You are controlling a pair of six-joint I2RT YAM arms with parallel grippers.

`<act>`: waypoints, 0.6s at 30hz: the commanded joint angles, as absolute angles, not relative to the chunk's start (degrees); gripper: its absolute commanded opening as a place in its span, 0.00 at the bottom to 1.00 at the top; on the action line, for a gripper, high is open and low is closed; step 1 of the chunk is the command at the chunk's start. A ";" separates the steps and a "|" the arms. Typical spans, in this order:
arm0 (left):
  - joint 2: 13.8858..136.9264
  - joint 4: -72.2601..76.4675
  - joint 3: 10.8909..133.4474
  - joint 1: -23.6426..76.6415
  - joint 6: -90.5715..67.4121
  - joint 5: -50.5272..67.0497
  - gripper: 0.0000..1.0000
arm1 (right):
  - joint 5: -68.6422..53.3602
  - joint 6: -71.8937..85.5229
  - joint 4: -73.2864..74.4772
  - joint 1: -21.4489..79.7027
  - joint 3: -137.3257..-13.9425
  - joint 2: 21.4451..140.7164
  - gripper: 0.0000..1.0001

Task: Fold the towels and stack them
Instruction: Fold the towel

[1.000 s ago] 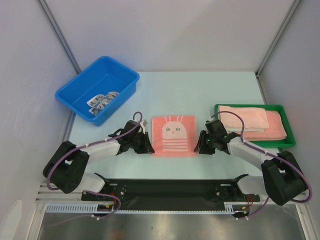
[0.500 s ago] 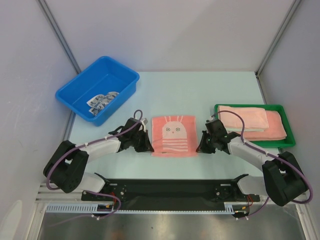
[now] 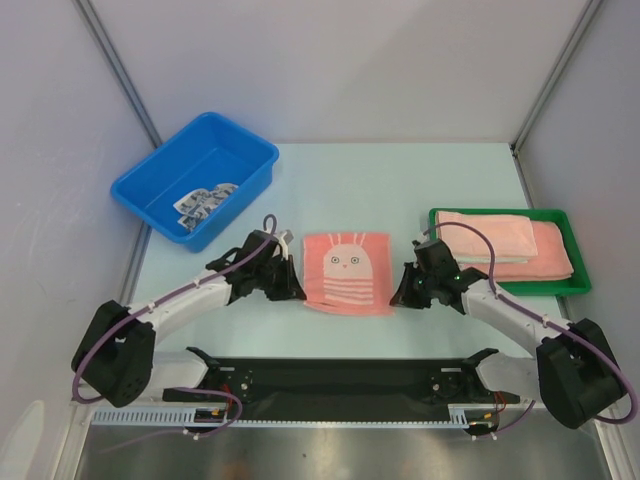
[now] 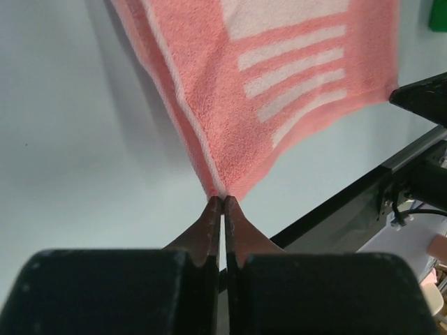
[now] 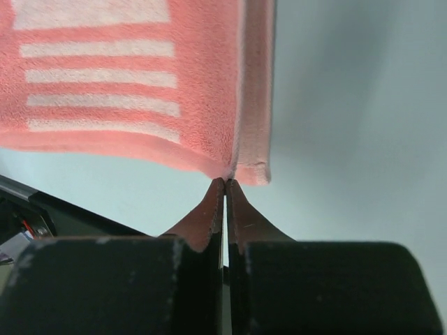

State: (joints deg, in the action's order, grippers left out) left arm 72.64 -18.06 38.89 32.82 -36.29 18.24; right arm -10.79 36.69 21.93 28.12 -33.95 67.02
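Note:
A salmon-pink towel with a white bunny face and stripes lies mid-table. My left gripper is shut on its near left corner, which is pinched at the fingertips in the left wrist view, where the striped towel rises away from the table. My right gripper is shut on the near right corner; the towel hangs from its tips in the right wrist view. Folded pink towels lie stacked in the green tray. A blue-and-white patterned towel sits in the blue bin.
The blue bin stands at the back left, the green tray at the right. A black rail runs along the near table edge between the arm bases. Grey walls close in both sides.
Both grippers closed on the bunny towel's near corners and lifted them slightly; the near edge now sags between them.

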 commanded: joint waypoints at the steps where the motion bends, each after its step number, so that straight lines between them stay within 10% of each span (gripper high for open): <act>1: 72.33 -17.76 36.13 33.22 -35.59 19.33 0.06 | -14.05 37.62 18.82 28.65 -30.51 66.80 0.00; 9: 72.69 -17.67 35.77 33.22 -35.77 17.67 0.37 | -13.98 37.79 18.11 29.18 -29.79 66.53 0.00; 18: 77.25 -11.17 34.19 33.22 -37.00 16.88 0.35 | -14.41 38.23 16.96 29.71 -29.79 67.41 0.00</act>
State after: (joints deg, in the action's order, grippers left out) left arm 75.22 -14.61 34.89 32.88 -36.21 18.06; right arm -13.63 37.56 18.76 29.19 -29.58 67.13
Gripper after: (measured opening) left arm 0.360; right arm 0.012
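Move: I have the folded towel's near-left corner in my left fingers and its near-right corner in my right, both slightly raised. The spot for its near edge lies about 2 cm back from each hand and 5 cm below the left, 3 below the right. The towel's middle is some 10 cm ahead of each hand, 10 to the left hand's right and 10 to the right hand's left. The green box stands roughly 27 cm right and 15 ahead of my right hand. With the near corners still pinched, I draw both hands back towards my base and down, about 2 cm each way, to pull the towel's near edge taut and lay it down. My left fingers open as the hand sinks and let go of their corner, then that hand eases about 1 cm forward again, dipping a little at the end; my right hand keeps its pinch and nearly holds its place. ##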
